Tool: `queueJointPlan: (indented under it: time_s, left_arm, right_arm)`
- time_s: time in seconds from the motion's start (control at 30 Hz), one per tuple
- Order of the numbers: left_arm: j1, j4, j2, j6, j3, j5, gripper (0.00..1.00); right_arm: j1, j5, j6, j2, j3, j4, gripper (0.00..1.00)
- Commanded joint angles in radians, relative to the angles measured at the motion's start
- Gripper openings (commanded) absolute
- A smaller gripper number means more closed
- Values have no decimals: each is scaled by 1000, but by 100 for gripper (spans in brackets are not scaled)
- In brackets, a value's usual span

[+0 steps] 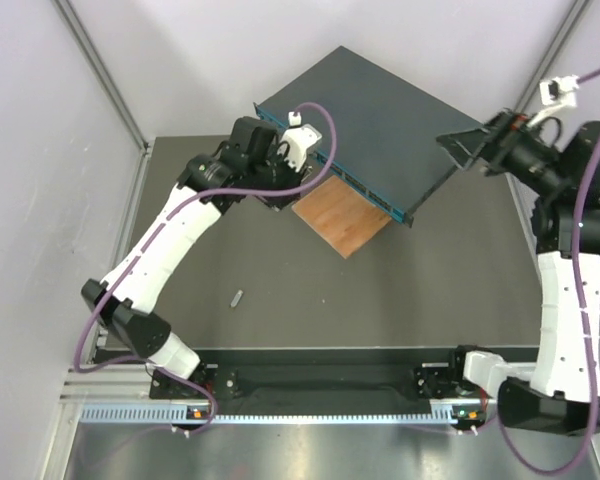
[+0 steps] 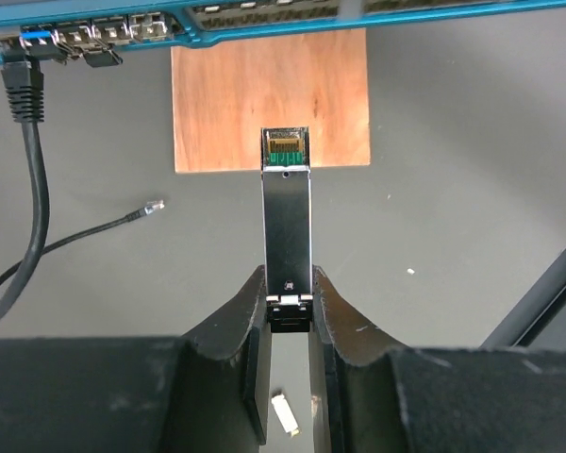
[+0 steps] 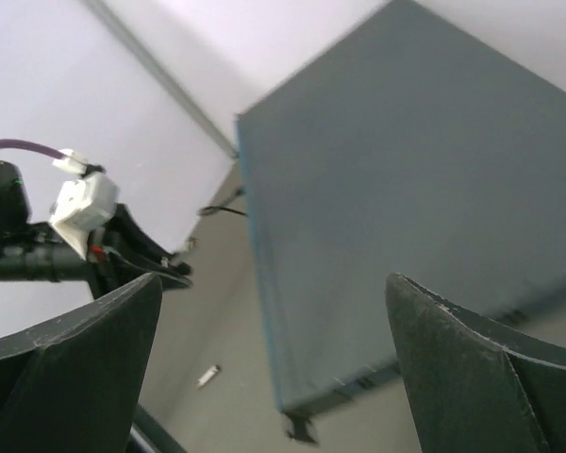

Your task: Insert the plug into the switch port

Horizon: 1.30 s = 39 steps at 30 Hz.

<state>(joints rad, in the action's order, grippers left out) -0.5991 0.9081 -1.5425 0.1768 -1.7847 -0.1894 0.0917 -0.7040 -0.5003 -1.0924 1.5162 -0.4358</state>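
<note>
The switch [image 1: 380, 120] is a flat dark blue-grey box lying at an angle at the back, its teal front face [image 2: 264, 21] with a row of sockets across the top of the left wrist view. My left gripper [image 2: 288, 276] is shut on the rear end of the plug [image 2: 288, 217], a slim metal module. The plug's connector end points at the sockets, a short way off them and over a brown wooden board [image 2: 264, 94]. My right gripper [image 3: 274, 283] hangs wide open and empty above the switch's top [image 3: 406, 179], near its right corner [image 1: 468, 150].
A black cable [image 2: 26, 142] is plugged into the face's left end, and a loose cable end [image 2: 151, 205] lies on the dark table. A small pale piece [image 1: 237, 298] lies on the table in front. Grey walls stand close on both sides.
</note>
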Motion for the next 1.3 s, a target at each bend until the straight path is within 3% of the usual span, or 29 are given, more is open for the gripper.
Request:
queueJointPlan:
  time_s: [0.0, 0.1, 0.2, 0.3, 0.4, 0.57, 0.7, 1.0, 1.27]
  left_arm:
    - [19, 107, -47, 59, -106, -28, 0]
    - [22, 53, -19, 85, -66, -129, 0]
    - [19, -11, 51, 79, 16, -188, 0]
    - [16, -41, 96, 67, 48, -246, 0]
    - [10, -63, 133, 61, 79, -262, 0]
    - [9, -179, 242, 47, 174, -265, 0]
    - [5, -178, 272, 36, 212, -231, 0]
    - [4, -176, 282, 38, 226, -237, 1]
    - [-2, -193, 280, 39, 229, -252, 4]
  right_arm:
    - [181, -217, 14, 15, -69, -104, 100]
    - [194, -322, -18, 14, -115, -69, 90]
    - [151, -322, -150, 38, -180, 107, 83]
    - [-10, -240, -134, 28, -157, 140, 78]
    - [-286, -122, -103, -32, -119, 141, 75]
    - [-464, -81, -127, -176, -59, 184, 71]
    - [-575, -81, -133, -261, 16, 204, 68]
    - [-670, -66, -170, -342, 39, 265, 64]
    - [-693, -57, -208, -366, 13, 298, 36]
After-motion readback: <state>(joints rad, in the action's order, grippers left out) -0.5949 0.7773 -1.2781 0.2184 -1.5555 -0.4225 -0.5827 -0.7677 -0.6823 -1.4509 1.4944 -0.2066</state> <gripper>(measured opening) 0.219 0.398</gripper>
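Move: My left hand already holds the plug, with the switch ports about 11 cm ahead, 3 cm right and 4 cm below. The black cable plug is 13 cm ahead and 1 cm left at that height; the loose cable end lies 12 cm ahead, 5 cm left, and the wooden board 8 cm ahead, 12 cm right, both some 27 cm below. From my empty right hand, the plug is about 25 cm left, 2 cm ahead and 11 cm below; the switch's middle is 15 cm ahead, 10 cm left and 15 below. I sweep my open right hand back to the plug: a short dip down and right, then strongly left, netting about 24 cm left, 8 down and 4 back, turning some 40 degrees counter-clockwise and tipping down. Its fingers narrow around the plug's free end without shutting. After a small dip, my left hand keeps its grip and draws the plug back about 6 cm and up 3, away from the ports, turning slightly clockwise, then holds still. ##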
